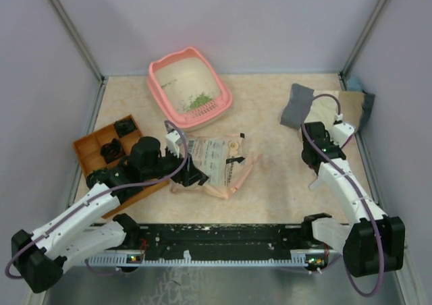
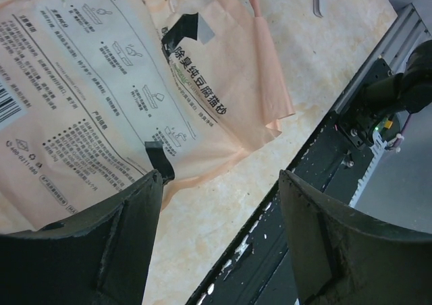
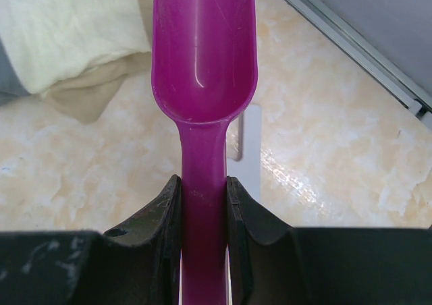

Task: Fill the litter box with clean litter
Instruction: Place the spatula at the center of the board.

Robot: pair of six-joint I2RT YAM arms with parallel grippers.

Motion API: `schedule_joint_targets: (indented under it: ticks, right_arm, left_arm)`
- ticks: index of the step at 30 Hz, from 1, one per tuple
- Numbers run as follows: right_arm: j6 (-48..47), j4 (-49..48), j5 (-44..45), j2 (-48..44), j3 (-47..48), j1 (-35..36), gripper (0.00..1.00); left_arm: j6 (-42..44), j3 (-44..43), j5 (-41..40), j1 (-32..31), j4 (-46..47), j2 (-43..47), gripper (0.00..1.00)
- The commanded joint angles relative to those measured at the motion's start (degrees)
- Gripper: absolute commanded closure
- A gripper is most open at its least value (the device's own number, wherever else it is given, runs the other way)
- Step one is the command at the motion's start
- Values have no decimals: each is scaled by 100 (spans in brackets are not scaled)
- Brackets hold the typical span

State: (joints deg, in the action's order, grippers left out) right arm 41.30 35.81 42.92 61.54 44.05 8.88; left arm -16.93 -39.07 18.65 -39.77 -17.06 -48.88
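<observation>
The salmon-pink litter box point(image 1: 154, 84) stands at the back centre, with a small patch of green clean litter point(image 1: 198, 103) in its near corner. A beige printed paper bag point(image 1: 217, 162) lies flat on the table in front of it. My left gripper point(image 1: 192, 173) hovers at the bag's left end. In the left wrist view the left gripper point(image 2: 219, 175) is open, with bare table between its fingers and the bag point(image 2: 101, 82) beside the left finger. My right gripper point(image 3: 202, 183) is shut on the handle of a magenta scoop point(image 3: 202, 48), whose bowl is empty; this right gripper point(image 1: 317, 142) is at the table's right side.
An orange compartmented tray point(image 1: 86, 146) with black parts sits at the left, under my left arm. A grey cloth point(image 1: 297, 106) and a cream cloth point(image 3: 67, 28) lie at the back right. The black rail point(image 1: 223, 236) runs along the near edge.
</observation>
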Motion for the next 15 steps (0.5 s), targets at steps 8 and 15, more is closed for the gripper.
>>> schedule_joint_targets:
  ticks: [8,15]
  right_arm:
    - [961,-566,-104,109,-659,-117,100]
    - [1314,-960,-521,531,-970,-123,100]
  left_arm:
    - [-75,-367,-686,-796,302,-383,26]
    - [-137,-397,-807,-971,395,-492,26]
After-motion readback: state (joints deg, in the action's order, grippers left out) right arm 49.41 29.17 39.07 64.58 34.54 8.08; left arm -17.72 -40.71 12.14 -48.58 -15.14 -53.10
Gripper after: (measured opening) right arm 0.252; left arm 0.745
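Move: The spatula, held in the right hand, is bound for a bare table spot almost straight below, roughly 12 cm down. The white bracket lies some 4 cm back of this hand and level sideways, at table height; the folded cloth is about 15 cm ahead and 2 cm right. From the empty left hand, the litter bag's middle is about 6 cm ahead, 4 cm right and 17 cm down, the litter box some 31 cm ahead and 4 cm left. The spatula, still pinched by its handle in the right hand, is lowered about 6 cm towards the table beside the white bracket, drawing back a centimetre early on while the wrist turns slightly. Its fingers keep their hold. Meanwhile the left hand, open and empty, eases some 3 cm to the right and a little back above the litter bag, slowing to a stop. ##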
